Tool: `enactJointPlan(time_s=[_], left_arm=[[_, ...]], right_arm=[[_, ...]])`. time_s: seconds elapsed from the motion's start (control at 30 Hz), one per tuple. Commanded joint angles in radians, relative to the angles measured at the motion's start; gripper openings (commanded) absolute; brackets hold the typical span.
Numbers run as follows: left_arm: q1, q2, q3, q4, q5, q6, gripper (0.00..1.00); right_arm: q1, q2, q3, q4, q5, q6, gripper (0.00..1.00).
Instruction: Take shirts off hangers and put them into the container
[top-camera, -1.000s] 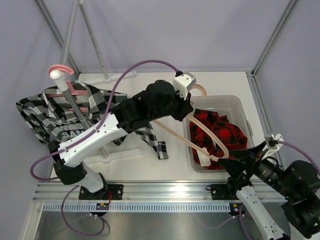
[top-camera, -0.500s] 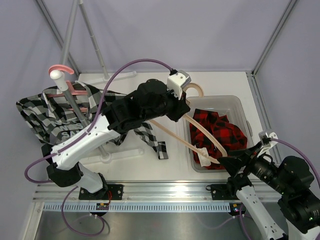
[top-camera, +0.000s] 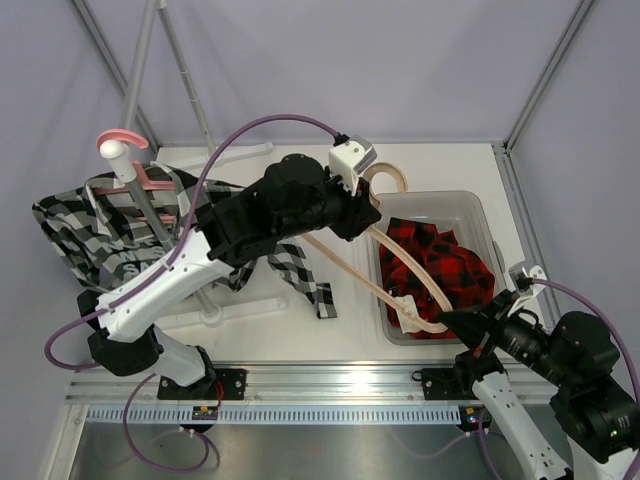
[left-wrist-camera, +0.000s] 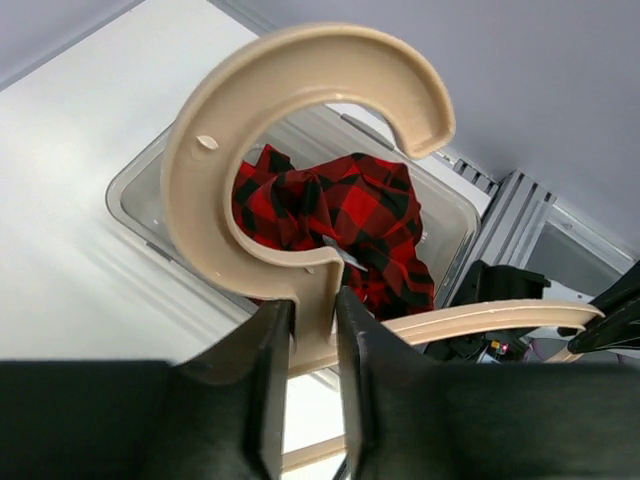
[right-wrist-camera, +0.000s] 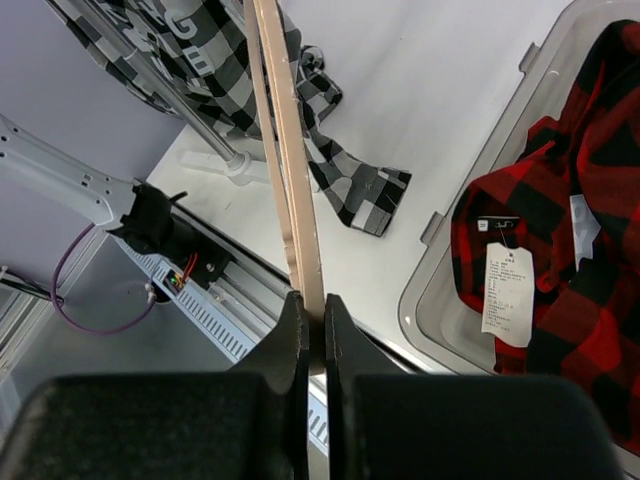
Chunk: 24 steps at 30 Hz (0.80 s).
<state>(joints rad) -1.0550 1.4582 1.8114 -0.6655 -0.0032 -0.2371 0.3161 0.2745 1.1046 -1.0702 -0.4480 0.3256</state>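
Observation:
The pale beige hanger (top-camera: 350, 266) hangs bare over the table's middle, held at both ends. My left gripper (top-camera: 366, 208) is shut on its neck just below the hook (left-wrist-camera: 195, 170). My right gripper (right-wrist-camera: 312, 308) is shut on the tip of its lower arm (right-wrist-camera: 285, 150), over the container's near side. The red-and-black shirt (top-camera: 440, 258) lies crumpled in the transparent container (top-camera: 472, 198), with a white tag (right-wrist-camera: 510, 285) showing. The black-and-white shirt (top-camera: 82, 228) still hangs on the pink hanger (top-camera: 122, 141) at the left.
A grey metal rack pole (top-camera: 152, 205) slants through the black-and-white shirt, with its white base on the table. One sleeve (top-camera: 308, 282) trails out toward the table's middle. Aluminium frame posts stand at the back corners, and a rail runs along the near edge.
My right gripper was open next to the hanger's arm tip and has closed on it. My left arm has drawn the hook end a little to the left.

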Motion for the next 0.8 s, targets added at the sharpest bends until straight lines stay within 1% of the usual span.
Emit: enactJointPlan(time_s=[0.0,0.03,0.07,0.1,0.13,0.27,0.37,0.4,0.47,0.5,0.53,0.57,0.6,0.63,0.67,0.7,0.73,0.77], left_arm=[[-0.010,-0.041,0.034,0.093,0.129,-0.041,0.32],[-0.010,-0.044,0.034,0.102,0.137,-0.045,0.56],[-0.010,-0.051,0.032,0.116,0.143,-0.059,0.75],[-0.010,-0.059,0.028,0.128,0.167,-0.065,0.91],[-0.010,-0.070,0.019,0.148,0.184,-0.082,0.99],[-0.013,-0.175,-0.070,0.283,0.239,-0.131,0.99],[-0.077,-0.213,-0.080,0.255,0.181,-0.102,0.99],[-0.115,-0.222,-0.092,0.233,0.134,-0.096,0.99],[-0.148,-0.226,-0.133,0.192,0.091,-0.093,0.99],[-0.178,-0.228,-0.191,0.184,0.050,-0.091,0.99],[-0.192,-0.226,-0.220,0.172,0.026,-0.102,0.99],[-0.227,-0.223,-0.250,0.162,0.010,-0.108,0.99],[-0.249,-0.217,-0.273,0.150,-0.044,-0.111,0.99],[-0.272,-0.202,-0.318,0.132,-0.075,-0.123,0.99],[-0.324,-0.193,-0.336,0.118,-0.127,-0.123,0.99],[-0.351,-0.181,-0.349,0.101,-0.161,-0.123,0.99],[-0.376,-0.161,-0.375,0.078,-0.197,-0.131,0.99],[-0.428,-0.153,-0.391,0.070,-0.254,-0.139,0.99]], right_arm=[[-0.006,0.015,0.030,0.055,0.063,0.027,0.00],[-0.006,0.018,0.037,0.061,0.071,0.027,0.00],[-0.006,0.029,0.041,0.076,0.078,0.029,0.00],[-0.005,0.037,0.055,0.081,0.084,0.029,0.00],[-0.006,0.054,0.064,0.085,0.100,0.030,0.00],[-0.006,0.097,0.124,0.101,0.135,0.018,0.00],[-0.005,0.150,0.153,0.159,0.135,0.020,0.00],[-0.006,0.167,0.158,0.183,0.123,0.017,0.00],[-0.006,0.251,0.187,0.254,0.104,0.006,0.00],[-0.006,0.282,0.193,0.280,0.101,-0.008,0.00],[-0.006,0.346,0.196,0.312,0.083,-0.022,0.00],[-0.005,0.380,0.190,0.394,0.078,-0.046,0.00],[-0.006,0.412,0.184,0.435,0.075,-0.060,0.00],[-0.005,0.504,0.182,0.507,0.069,-0.074,0.00],[-0.005,0.561,0.193,0.541,0.051,-0.123,0.00],[-0.003,0.612,0.196,0.577,0.014,-0.149,0.00],[0.004,0.709,0.201,0.651,-0.012,-0.173,0.00],[0.014,0.760,0.224,0.677,-0.003,-0.209,0.00]])
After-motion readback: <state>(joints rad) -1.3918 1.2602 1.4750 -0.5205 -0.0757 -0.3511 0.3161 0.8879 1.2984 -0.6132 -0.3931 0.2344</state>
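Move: Both hands hold the bare wooden hanger: its middle is about 8 cm back and 3 below the left hand, some 7 ahead, 13 left and level for the right. From the right hand the container's middle lies roughly 18 cm ahead, 6 right and 28 below, with the red plaid shirt in it some 15 ahead, 6 right and 26 below. From the left hand the container is about 4 ahead, 20 right and 37 below. Left opens off the hanger and draws back; right, still pinching, carries the hanger forward about 17 cm. ##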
